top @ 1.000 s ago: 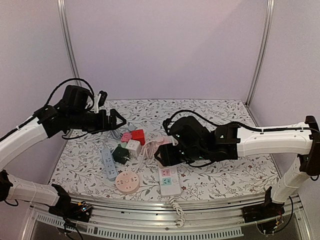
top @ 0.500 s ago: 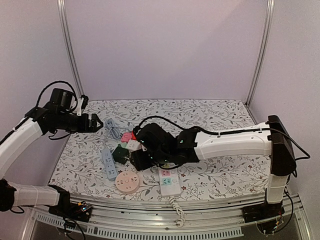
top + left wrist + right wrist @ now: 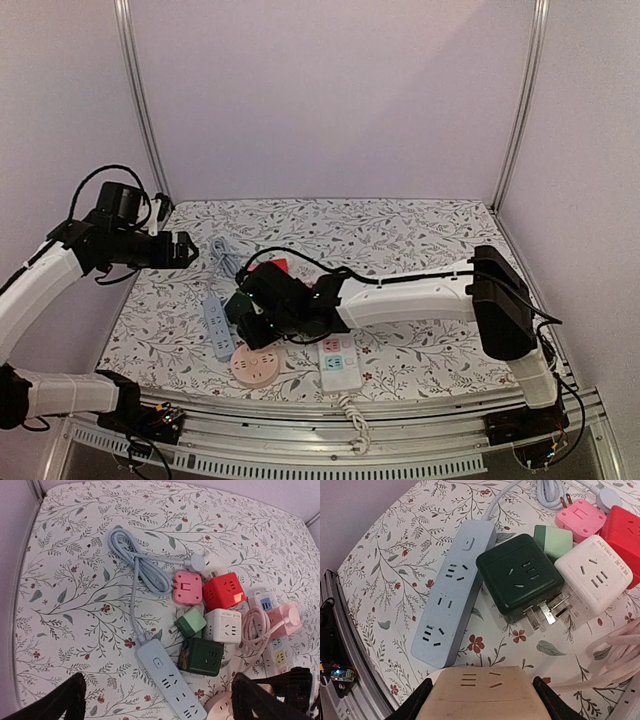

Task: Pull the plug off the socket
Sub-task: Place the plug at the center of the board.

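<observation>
My right gripper [image 3: 258,328] holds a peach socket block over a round pink socket [image 3: 255,367]. Its fingers straddle that block [image 3: 480,695] in the right wrist view, and it is held. Just beyond lies a dark green cube socket [image 3: 520,577] on its side with bare prongs. A light green plug block [image 3: 552,540] presses against its far side; I cannot tell whether it is seated. My left gripper [image 3: 185,250] hangs wide open and empty, high at the back left. In its own view the left gripper [image 3: 157,680] looks down on the blue power strip [image 3: 170,680].
White [image 3: 223,625], red [image 3: 223,591] and pink [image 3: 187,587] cube sockets cluster behind the green one. A white strip [image 3: 338,362] lies right of the round socket, with a pink block [image 3: 286,619] and coiled pink cord at its far end. The enclosure walls stand close.
My right arm swept left from above the white strip to the round pink socket. My left arm drew back toward the left wall, its jaws staying wide.
</observation>
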Tool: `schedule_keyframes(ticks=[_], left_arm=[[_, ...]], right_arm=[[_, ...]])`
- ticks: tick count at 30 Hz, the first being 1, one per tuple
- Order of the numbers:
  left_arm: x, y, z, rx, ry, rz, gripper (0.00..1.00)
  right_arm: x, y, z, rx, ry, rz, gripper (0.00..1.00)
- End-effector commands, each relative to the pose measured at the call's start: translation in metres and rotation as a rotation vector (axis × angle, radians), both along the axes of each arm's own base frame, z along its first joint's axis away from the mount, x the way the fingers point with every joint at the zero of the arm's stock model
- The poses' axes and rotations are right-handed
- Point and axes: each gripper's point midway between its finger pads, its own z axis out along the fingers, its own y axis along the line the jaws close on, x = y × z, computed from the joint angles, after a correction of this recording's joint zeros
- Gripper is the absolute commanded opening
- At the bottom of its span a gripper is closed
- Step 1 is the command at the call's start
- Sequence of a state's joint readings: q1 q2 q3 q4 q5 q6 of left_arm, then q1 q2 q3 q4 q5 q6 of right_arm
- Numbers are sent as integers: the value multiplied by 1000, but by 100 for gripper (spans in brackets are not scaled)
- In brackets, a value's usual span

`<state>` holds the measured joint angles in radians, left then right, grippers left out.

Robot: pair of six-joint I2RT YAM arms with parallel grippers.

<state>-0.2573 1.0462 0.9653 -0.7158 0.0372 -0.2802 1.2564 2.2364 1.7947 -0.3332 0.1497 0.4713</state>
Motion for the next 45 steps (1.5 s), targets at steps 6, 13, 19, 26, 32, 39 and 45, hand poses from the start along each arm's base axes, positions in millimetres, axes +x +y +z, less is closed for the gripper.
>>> schedule_keyframes(ticks=[6,13,19,26,32,39,45], left_arm=[[0,12,-4,14,-5,38,100],[1,9,-8,1,9,32,100],[1,9,-9,0,13,31,100],[2,7,-13,-9,27,22,100],[2,6,-14,-10,29,20,100],[0,6,-5,-22,-13,21,99],[-2,12,3,-11,-55,42,99]], right_arm=[[29,5,-19,-69,-159,-69,6],[52,8,-33,-85,-183,-108,7],[60,9,-41,-75,-143,-98,36],[48,15,-20,-50,-129,-12,74],[41,17,12,-6,-126,31,86],[29,9,67,68,-133,68,92],[26,-35,116,86,-168,-8,98]])
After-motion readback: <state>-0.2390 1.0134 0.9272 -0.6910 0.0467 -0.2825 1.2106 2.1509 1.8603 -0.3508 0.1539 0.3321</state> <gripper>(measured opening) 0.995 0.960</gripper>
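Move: The spot for the beige plug in the right fingers is an open patch of table, about 5 cm ahead of the right hand, 1 cm left and 5 cm down. The dark green plug sits roughly 10 cm ahead and 6 cm left, the white plug some 15 cm straight ahead. The blue power strip is about 5 cm ahead and 10 cm left; the round socket is 3 cm back and 2 cm left. From the left hand the spot lies some 15 cm right, 2 cm back and 16 cm below. The beige plug, still gripped, is carried about 5 cm forward and 4 cm down by the right hand towards the dark green plug, the wrist tilting up some 10 degrees. There the fingers open wide and let go while the hand eases back a little, then the empty hand climbs roughly 11 cm straight off the plug. ##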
